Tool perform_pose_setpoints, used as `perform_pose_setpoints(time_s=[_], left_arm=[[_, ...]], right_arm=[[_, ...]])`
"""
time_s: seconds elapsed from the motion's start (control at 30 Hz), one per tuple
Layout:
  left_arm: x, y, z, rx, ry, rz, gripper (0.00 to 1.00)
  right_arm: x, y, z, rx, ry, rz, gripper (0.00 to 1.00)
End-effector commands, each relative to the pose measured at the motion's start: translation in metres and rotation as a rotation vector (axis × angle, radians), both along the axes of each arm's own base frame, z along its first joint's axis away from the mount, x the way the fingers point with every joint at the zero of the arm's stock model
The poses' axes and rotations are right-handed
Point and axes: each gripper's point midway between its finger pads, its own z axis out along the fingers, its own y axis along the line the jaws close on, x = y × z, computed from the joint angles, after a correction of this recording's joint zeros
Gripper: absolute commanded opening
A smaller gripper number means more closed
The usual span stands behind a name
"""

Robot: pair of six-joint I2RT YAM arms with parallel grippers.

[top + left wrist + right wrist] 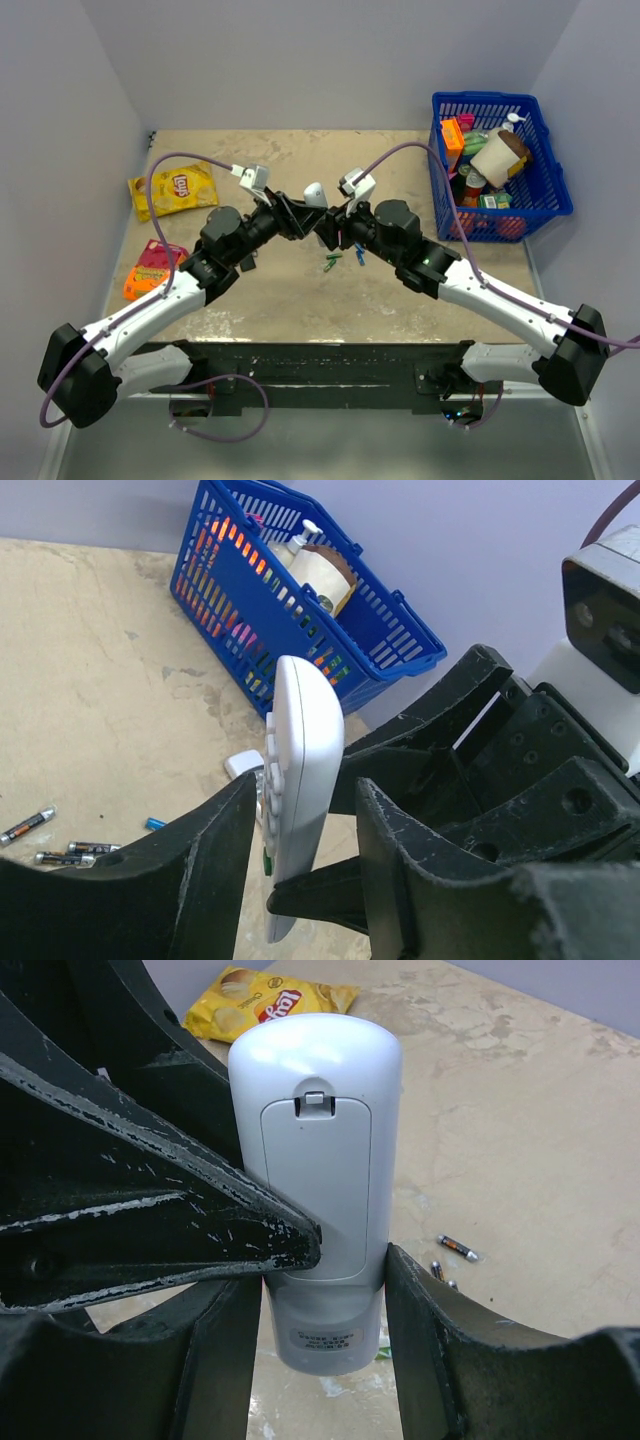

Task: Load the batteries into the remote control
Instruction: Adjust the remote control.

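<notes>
The white remote control (318, 1150) stands upright above the table centre (315, 193), its back cover in place and facing the right wrist camera. My right gripper (322, 1310) is shut on its lower sides (332, 232). My left gripper (305, 810) straddles it front to back (303, 220). One finger lies against the button face, and the other finger (400, 860) stands a small gap off the back. The two green batteries (333, 262) lie on the table just below the grippers.
A blue basket (540, 205) of groceries stands at the right. A yellow chips bag (175, 190) and an orange-pink packet (150, 268) lie at the left. Dark cells (60, 855), a blue cell (155, 823) and a small white object (243, 765) lie on the table.
</notes>
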Motion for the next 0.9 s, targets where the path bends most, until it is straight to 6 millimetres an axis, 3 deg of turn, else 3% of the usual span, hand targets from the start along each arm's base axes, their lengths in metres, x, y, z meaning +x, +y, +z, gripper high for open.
perform_pose_setpoints(time_s=[0.0,0.13,0.27,0.3,0.33,0.37,0.4,0.43,0.47,0.53,0.67,0.87], left_arm=[[-0.004,-0.007,0.023,-0.025,-0.078,-0.022,0.45],[-0.001,-0.002,0.028,0.028,-0.128,0.006,0.24],[0.0,0.011,0.031,0.125,-0.191,0.051,0.12],[0.001,0.014,0.033,0.158,-0.224,0.06,0.12],[0.001,0.018,0.031,0.186,-0.225,0.074,0.11],[0.002,0.021,0.03,0.209,-0.235,0.086,0.11],[0.004,0.024,0.031,0.242,-0.262,0.096,0.11],[0.004,0.027,0.028,0.27,-0.264,0.106,0.11],[0.005,0.029,0.027,0.29,-0.272,0.111,0.11],[0.007,0.032,0.024,0.345,-0.29,0.12,0.11],[0.008,0.034,0.026,0.404,-0.335,0.113,0.11],[-0.001,0.025,0.028,0.423,-0.391,0.036,0.13]], right_arm=[[-0.005,0.003,0.038,0.119,-0.058,0.007,0.0],[-0.006,0.001,0.041,0.125,-0.05,0.001,0.16],[-0.013,-0.002,0.035,0.092,0.016,0.017,0.68],[-0.013,-0.002,0.045,0.102,0.014,0.016,0.73],[-0.017,-0.006,0.034,0.056,0.065,0.018,0.77],[-0.015,-0.01,0.035,0.053,0.09,0.005,0.85],[-0.016,-0.01,0.051,0.065,0.091,0.01,0.87],[-0.017,-0.014,0.044,0.029,0.134,0.004,0.89],[-0.017,-0.015,0.063,0.05,0.127,0.008,0.9],[-0.017,-0.017,0.071,0.046,0.153,0.002,0.97],[-0.014,-0.018,0.098,0.085,0.196,-0.022,0.98],[-0.005,0.006,0.097,0.059,0.288,0.006,0.98]])
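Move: The white remote control stands upright between the left hand's open fingers, its middle practically at that hand's point. The right hand already pinches the remote's lower part, so the middle lies about 3 cm above that hand. On the table roughly 22 cm below, the green batteries lie about 3 cm right and 1 cm back of the left hand, and the dark batteries 5 cm ahead and 2 cm right of it. The left hand closes its fingers and pinches the remote while the right hand still holds the lower part steady; only then do the right fingers open wide, ease back about a centimetre and rise some 12 cm clear of the remote. As the right hand lets go, the left keeps its grip and draws the remote about 3 cm to the left, away from the other hand, rolling some 30 degrees so that its left side rises and its fingertips tip up. ##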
